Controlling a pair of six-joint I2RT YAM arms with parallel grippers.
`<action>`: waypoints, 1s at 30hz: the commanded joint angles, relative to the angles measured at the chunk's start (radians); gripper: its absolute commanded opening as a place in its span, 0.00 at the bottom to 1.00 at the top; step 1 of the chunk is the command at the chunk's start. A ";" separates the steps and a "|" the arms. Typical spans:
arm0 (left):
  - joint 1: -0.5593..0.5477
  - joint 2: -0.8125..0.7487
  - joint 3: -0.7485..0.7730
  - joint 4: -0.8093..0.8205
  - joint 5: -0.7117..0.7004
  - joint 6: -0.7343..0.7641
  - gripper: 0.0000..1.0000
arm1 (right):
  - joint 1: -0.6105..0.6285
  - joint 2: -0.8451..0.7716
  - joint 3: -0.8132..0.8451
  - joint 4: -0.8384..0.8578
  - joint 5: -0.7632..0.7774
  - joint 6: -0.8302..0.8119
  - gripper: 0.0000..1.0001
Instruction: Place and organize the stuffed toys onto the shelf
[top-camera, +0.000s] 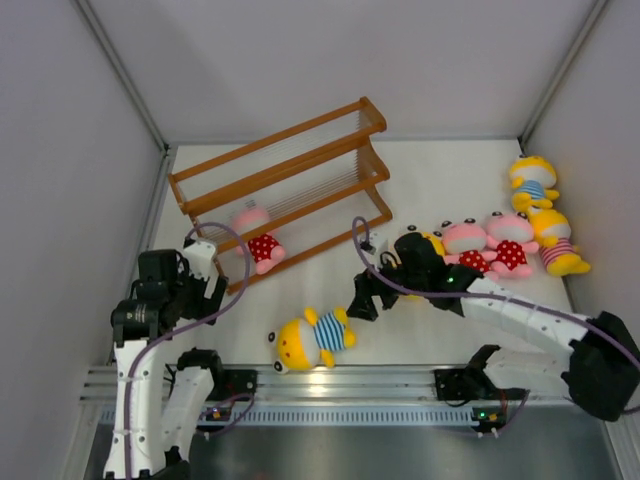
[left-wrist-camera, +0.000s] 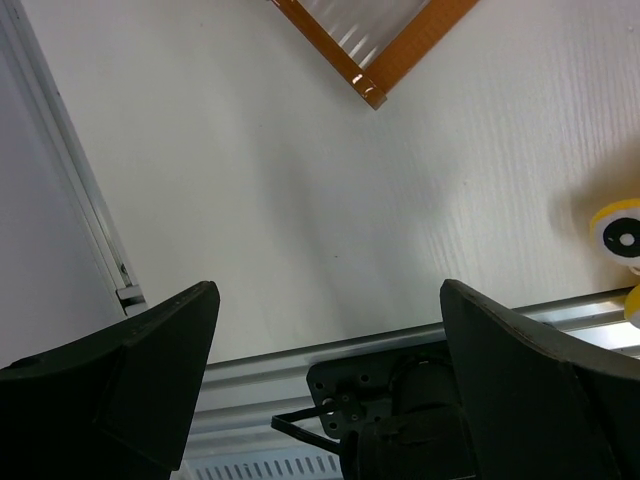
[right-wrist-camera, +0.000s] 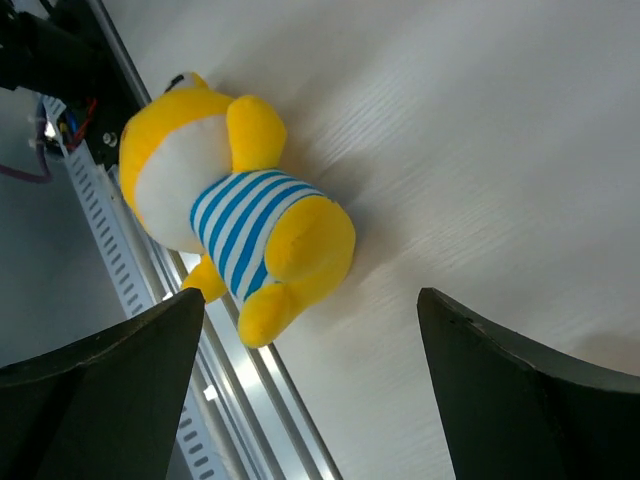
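The orange-brown shelf (top-camera: 280, 180) stands slanted at the back left; its corner shows in the left wrist view (left-wrist-camera: 385, 62). A pink toy in a red dotted outfit (top-camera: 258, 240) leans on its lowest tier. A yellow toy in a blue-white striped shirt (top-camera: 312, 338) lies near the front edge and shows in the right wrist view (right-wrist-camera: 235, 220). My right gripper (top-camera: 364, 298) (right-wrist-camera: 310, 390) is open and empty, just right of that toy. My left gripper (top-camera: 207, 288) (left-wrist-camera: 330, 380) is open and empty, near the shelf's front left end.
Two pink toys (top-camera: 488, 240) and two yellow toys (top-camera: 545, 215) lie in a cluster at the right wall, and another yellow one (top-camera: 433, 240) is partly hidden behind my right arm. The metal rail (top-camera: 340, 380) runs along the near edge. Side walls close in left and right.
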 joint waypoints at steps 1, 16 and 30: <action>0.012 0.001 0.043 0.039 0.019 -0.002 0.98 | 0.056 0.133 0.031 0.154 -0.052 -0.037 0.88; 0.015 -0.001 0.032 0.039 -0.004 0.018 0.98 | 0.122 0.299 0.006 0.331 -0.137 0.015 0.04; 0.013 0.004 0.038 0.039 0.012 0.024 0.98 | -0.130 -0.009 0.489 -0.110 0.021 0.138 0.00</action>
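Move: To the right hand's left, about 10 cm off and 5 cm nearer the base, the blue-striped yellow toy lies on the table some 7 cm lower, its feet end towards the open fingers. The pink-striped yellow toy is about 13 cm to the right and 9 cm farther out, and the shelf's pink toy some 22 cm left and 14 cm out, both lower too. From the left hand, the blue-striped toy is roughly 21 cm right, 6 cm back and 11 cm below. Dipping left and down about 5 cm each way onto the toy's feet end, the right hand shuts its wide-open fingers and pinches a yellow leg. It then lifts fast, nearly 20 cm, while reaching some 6 cm forward and slightly right, towards the shelf's side, tipping the fingers up and swinging them clockwise roughly 15 degrees. ##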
